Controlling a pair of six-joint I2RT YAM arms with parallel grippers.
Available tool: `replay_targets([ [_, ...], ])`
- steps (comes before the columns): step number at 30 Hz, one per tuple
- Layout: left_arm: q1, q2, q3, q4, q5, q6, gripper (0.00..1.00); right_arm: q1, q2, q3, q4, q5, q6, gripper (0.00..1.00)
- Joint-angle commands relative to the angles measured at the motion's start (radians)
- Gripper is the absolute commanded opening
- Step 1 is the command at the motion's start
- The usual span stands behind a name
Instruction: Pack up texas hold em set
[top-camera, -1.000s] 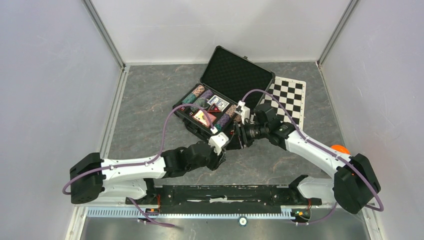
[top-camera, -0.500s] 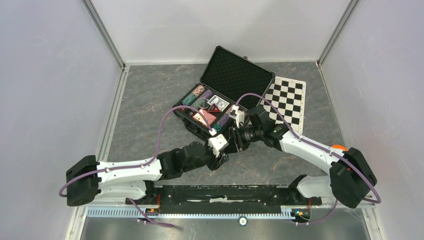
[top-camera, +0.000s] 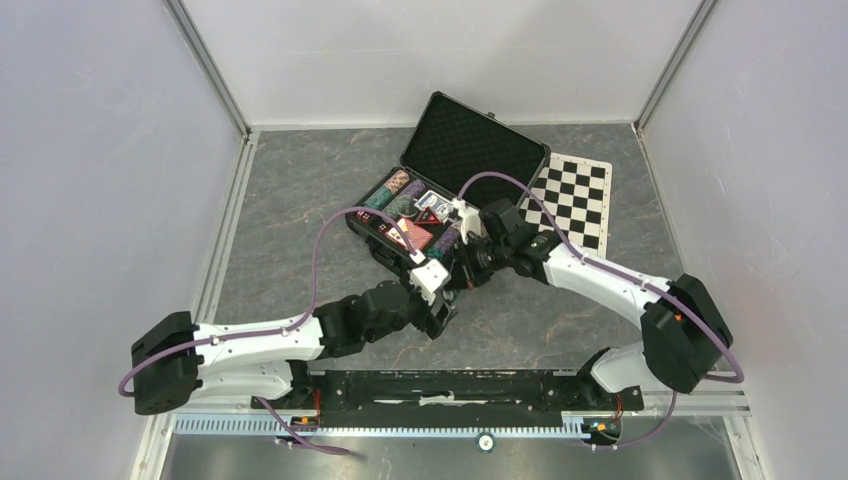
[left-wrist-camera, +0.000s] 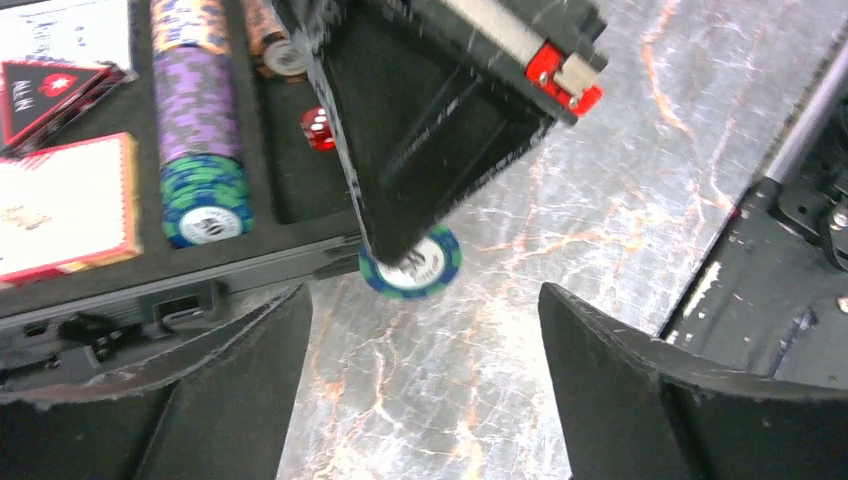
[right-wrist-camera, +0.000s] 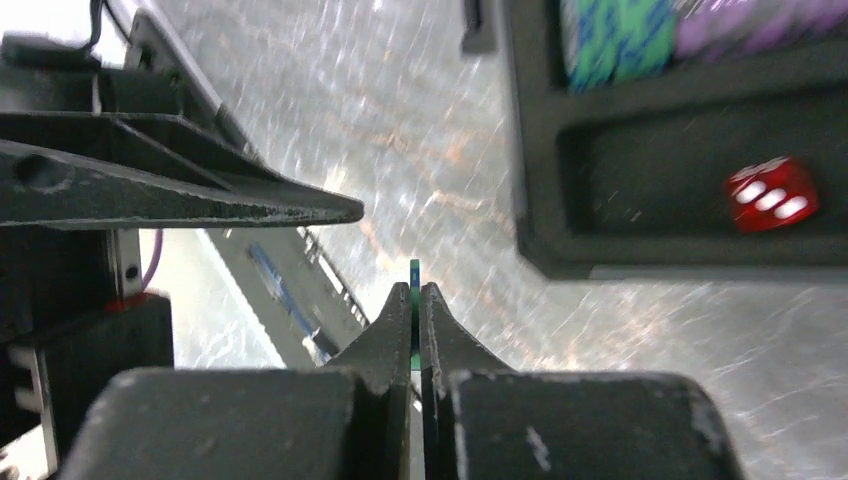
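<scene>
The black hinged case (top-camera: 470, 150) lies open with its lid up. Rows of purple chips (left-wrist-camera: 195, 110) and teal chips (left-wrist-camera: 205, 200), a red-backed card deck (left-wrist-camera: 65, 205) and a red die (left-wrist-camera: 318, 128) sit in its foam. My right gripper (right-wrist-camera: 414, 290) is shut on one teal poker chip (right-wrist-camera: 414, 268), held edge-on just off the case's front rim (left-wrist-camera: 150, 290). The left wrist view shows that chip (left-wrist-camera: 410, 265) face-on, pinched by the right gripper's fingers. My left gripper (left-wrist-camera: 425, 330) is open just below it, with only grey table between its fingers (left-wrist-camera: 230, 400).
A black-and-white chequered mat (top-camera: 575, 200) lies right of the case. The two wrists crowd together at the case's front corner (top-camera: 450, 280). A black rail (top-camera: 450, 385) runs along the near edge, and white walls enclose the table.
The right arm has swung left toward the case's front and the gripper has shut on the teal chip. The left gripper has opened wider and shifted slightly.
</scene>
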Motion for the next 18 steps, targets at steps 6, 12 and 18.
replay_targets([
  [6,0.217,-0.231,0.046,-0.236,-0.035,-0.302,1.0,0.004,0.053,0.162,0.122,0.162,-0.201,0.0],
  [12,0.327,-0.384,0.011,-0.316,-0.08,-0.396,1.0,0.055,0.173,0.242,0.156,0.192,-0.274,0.0],
  [18,0.408,-0.414,-0.061,-0.33,-0.132,-0.44,0.97,0.119,0.266,0.335,0.13,0.346,-0.327,0.0],
])
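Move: The right hand already pinches the teal chip; the teal end of the purple chip row in the case lies about 9 cm ahead, 4 cm to its left and 5 cm below. From this hand the red card deck is some 14 cm ahead and 9 cm left, the red die roughly 7 cm ahead and 2 cm right, both about 5 cm lower. From the empty left hand, that teal end is about 12 cm ahead, 2 cm left and 7 cm below. Right hand carries its pinched chip about 9 cm forward-left towards the teal end; left hand, opening wider, withdraws leftward. ##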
